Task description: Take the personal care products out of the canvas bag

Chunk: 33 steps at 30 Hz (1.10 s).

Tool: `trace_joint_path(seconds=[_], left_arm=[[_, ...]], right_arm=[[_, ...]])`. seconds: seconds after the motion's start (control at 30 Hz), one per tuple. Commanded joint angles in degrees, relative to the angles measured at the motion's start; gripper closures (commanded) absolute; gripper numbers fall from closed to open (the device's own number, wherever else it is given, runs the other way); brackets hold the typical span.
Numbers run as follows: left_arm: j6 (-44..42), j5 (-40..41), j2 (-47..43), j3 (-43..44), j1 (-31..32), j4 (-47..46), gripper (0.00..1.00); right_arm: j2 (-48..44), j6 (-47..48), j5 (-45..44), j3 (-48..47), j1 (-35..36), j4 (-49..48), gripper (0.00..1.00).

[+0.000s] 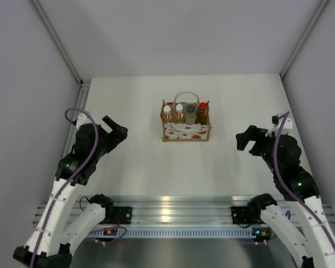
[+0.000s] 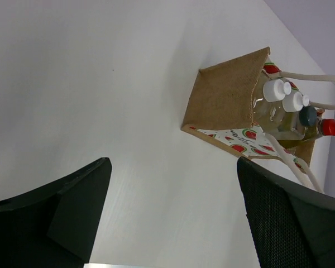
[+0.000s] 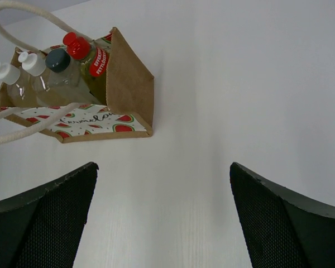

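The canvas bag (image 1: 184,134) stands upright at the middle of the table, brown with a white watermelon-print front and cream rope handles (image 1: 184,95). The personal care products stand in a row inside it: two amber bottles with white caps (image 1: 167,110) (image 1: 179,109), a pale one with a dark grey cap (image 1: 190,108) and a yellow one with a red cap (image 1: 202,106). My left gripper (image 1: 120,129) hovers left of the bag, open and empty. My right gripper (image 1: 244,139) hovers to its right, open and empty. The left wrist view shows the bag (image 2: 226,92) beyond the gripper (image 2: 173,167); so does the right wrist view, bag (image 3: 128,84), gripper (image 3: 163,167).
The white table (image 1: 134,95) is enclosed by grey walls on the left, right and back. An aluminium rail (image 1: 178,206) with both arm bases runs along the near edge.
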<state>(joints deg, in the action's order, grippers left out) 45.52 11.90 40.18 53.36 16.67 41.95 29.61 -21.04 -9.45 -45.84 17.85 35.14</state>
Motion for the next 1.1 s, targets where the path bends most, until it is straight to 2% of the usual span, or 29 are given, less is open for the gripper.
trace_joint_path(seconds=[0.0,0.07,0.2,0.23,0.37,0.53,0.73,0.83,0.9,1.0,1.07], left_arm=[[13.1,-4.8,7.3,0.9,1.2,-6.7,0.02],[14.5,-2.3,11.8,3.6,3.2,-6.8,0.02],[15.3,10.3,26.5,10.9,14.1,-6.9,0.02],[15.9,11.5,28.5,12.0,15.0,-6.9,0.02],[18.5,13.5,37.1,16.5,17.1,-7.0,0.08],[20.8,16.0,43.6,21.5,20.9,-7.3,0.21],[22.8,14.8,48.7,22.8,21.3,-8.8,0.25],[23.6,14.4,49.6,22.6,21.7,-10.3,0.33],[24.0,14.0,50.9,22.7,21.9,-10.5,0.45],[24.4,13.9,51.7,22.4,22.1,-11.0,0.58],[24.5,13.7,52.5,21.8,22.1,-11.4,0.63]], right_arm=[[-0.6,-1.5,1.5,-0.3,1.0,-2.3,0.00],[-1.0,-1.8,1.5,0.1,1.0,-2.3,0.00],[-1.7,-1.9,1.4,0.8,1.0,-2.3,0.01],[-1.6,-1.9,1.4,1.0,1.1,-2.3,0.00],[-1.2,-1.8,2.4,1.3,1.0,-2.3,0.01],[-1.3,-1.4,2.4,1.8,1.1,-2.3,0.01],[-1.3,-1.2,2.6,2.3,1.1,-2.3,0.00],[-1.3,-1.0,2.7,2.3,1.1,-2.3,0.00],[-1.3,-1.0,2.7,2.2,1.0,-2.3,0.01],[-1.5,-0.9,2.7,2.2,1.1,-2.3,0.00],[-1.6,-0.9,2.7,2.3,1.0,-2.3,0.01]])
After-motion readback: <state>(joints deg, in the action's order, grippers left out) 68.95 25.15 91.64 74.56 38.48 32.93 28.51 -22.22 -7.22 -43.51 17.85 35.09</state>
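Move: The bag's near-left top corner lies about 12 cm ahead of my left hand, 17 cm to its right and 9 cm below. The nearest white-capped bottle stands just inside, roughly 4 cm beyond that corner and 2 cm farther right, with the second white-capped one another 4 cm to the right. From my right hand the corner is some 14 cm ahead, 28 cm left and 9 cm lower. I swing my left hand about 17 cm to the right and 12 cm forward while sinking some 9 cm, quickly at first and then easing in on the bag's near-left top corner. The fingers tip down another 15 degrees and close from wide open to under half, one on either side of the corner. ##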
